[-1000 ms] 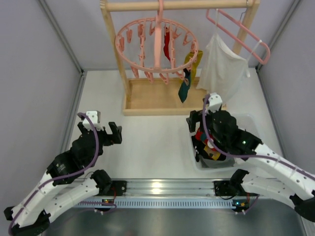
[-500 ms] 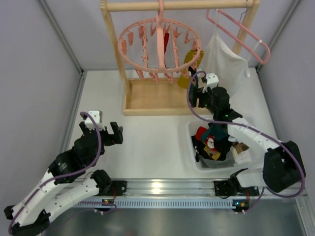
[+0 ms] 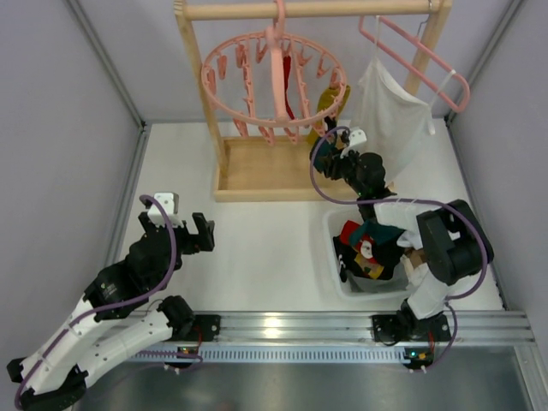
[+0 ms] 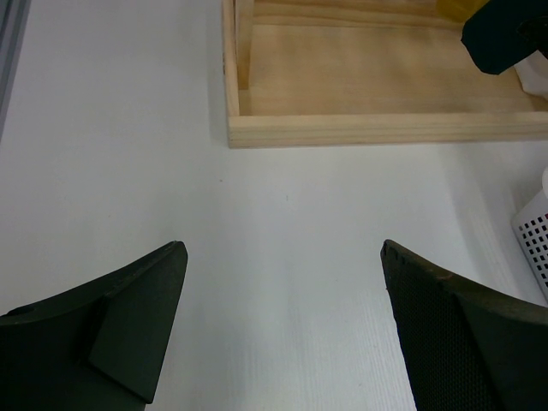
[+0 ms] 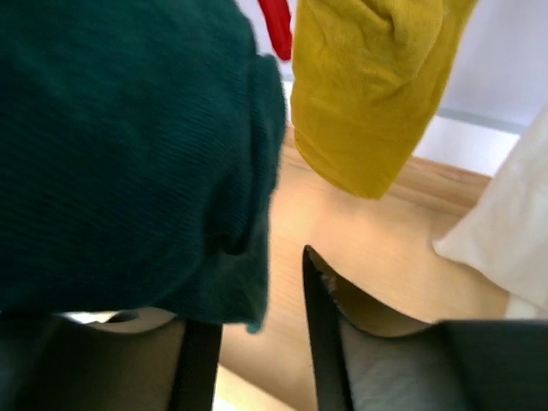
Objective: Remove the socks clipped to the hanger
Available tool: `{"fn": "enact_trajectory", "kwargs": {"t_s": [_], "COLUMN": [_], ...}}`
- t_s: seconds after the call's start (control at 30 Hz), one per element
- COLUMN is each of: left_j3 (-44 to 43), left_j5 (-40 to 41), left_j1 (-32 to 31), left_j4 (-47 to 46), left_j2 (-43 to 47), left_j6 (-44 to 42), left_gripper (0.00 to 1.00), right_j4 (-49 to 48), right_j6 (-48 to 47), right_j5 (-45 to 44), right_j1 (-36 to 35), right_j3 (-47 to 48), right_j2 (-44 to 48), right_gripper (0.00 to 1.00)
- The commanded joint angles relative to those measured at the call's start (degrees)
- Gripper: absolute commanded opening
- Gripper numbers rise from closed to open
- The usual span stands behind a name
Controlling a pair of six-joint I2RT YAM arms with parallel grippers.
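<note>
The round pink hanger [image 3: 274, 81] hangs from the wooden rail. A red sock [image 3: 288, 86], a mustard sock [image 3: 330, 103] and a teal sock [image 3: 319, 137] are clipped to it. My right gripper [image 3: 332, 154] is at the teal sock's lower end. In the right wrist view the teal sock [image 5: 128, 154] fills the left and hangs over my left finger; the jaws stand apart around its right edge [image 5: 257, 287]. The mustard sock [image 5: 368, 86] and red sock [image 5: 276, 26] hang behind. My left gripper [image 3: 184, 227] is open and empty over the table [image 4: 282, 248].
The wooden rack base [image 3: 265, 167] lies under the hanger, also in the left wrist view [image 4: 377, 86]. A white cloth [image 3: 390, 111] hangs on a plain pink hanger [image 3: 419, 56] at right. A white basket [image 3: 338, 270] holds several socks.
My right arm moved across from over the basket and down to the teal sock under the hanger. The round hanger swung slightly. The left arm has not moved.
</note>
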State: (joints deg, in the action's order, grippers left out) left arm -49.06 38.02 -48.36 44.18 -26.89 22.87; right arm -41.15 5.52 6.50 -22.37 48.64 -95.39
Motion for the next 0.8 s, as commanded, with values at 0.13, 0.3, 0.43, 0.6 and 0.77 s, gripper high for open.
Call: {"fn": "enact_trajectory", "kwargs": {"t_s": [0.13, 0.3, 0.43, 0.6, 0.77], "left_j3": [-2.09, -7.35, -17.45, -34.13, -46.28], "left_j5": [-3.12, -8.13, -16.20, -24.13, -23.35], "left_j1": [0.37, 0.37, 0.37, 0.46, 0.46], "left_j4": [-0.59, -0.68, -0.85, -1.03, -0.85], "left_j2": [-0.70, -1.40, -5.09, -14.84, -25.03], "left_j6": [0.33, 3.84, 5.60, 4.20, 2.53], "left_gripper": [0.98, 0.98, 0.98, 0.98, 0.98], "right_j4": [-20.10, -21.52, -18.02, -7.48, 0.62], "right_j6": [5.29, 4.77, 3.71, -0.68, -1.56], "right_j5": [3.78, -0.42, -6.14, -18.86, -30.83], "right_j1": [0.40, -2.23, -6.10, -16.88, -28.32], "right_j3": [-2.31, -8.81, -13.39, -15.16, -14.54], "right_j2": [-0.50, 5.73, 14.94, 24.27, 28.07], "right_gripper": [0.18, 0.00, 0.00, 0.00, 0.00]}}
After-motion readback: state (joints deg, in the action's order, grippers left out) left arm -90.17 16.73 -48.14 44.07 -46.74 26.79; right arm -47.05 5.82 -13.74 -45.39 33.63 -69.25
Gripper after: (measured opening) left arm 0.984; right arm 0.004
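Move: The right hand is already at the hanging teal sock, whose middle is only some 4 cm to its left and 4 cm above it, level with it in reach. The yellow sock hangs roughly 11 cm ahead, 2 cm left and 6 cm up; the white cloth is about 9 cm ahead and 16 cm right, at hand height. From the left hand the teal sock lies some 25 cm ahead, 30 cm right and 4 cm lower. The right hand stays nearly in place, lifting about 2 cm as its half-open fingers shut and pinch the teal sock's lower part, then draws it back about 14 cm from the hanger, rising and easing left, fingertips tipping up. Meanwhile the open, empty left hand climbs some 20 cm, drifting right and turning about 20 degrees clockwise as its left side dips. ##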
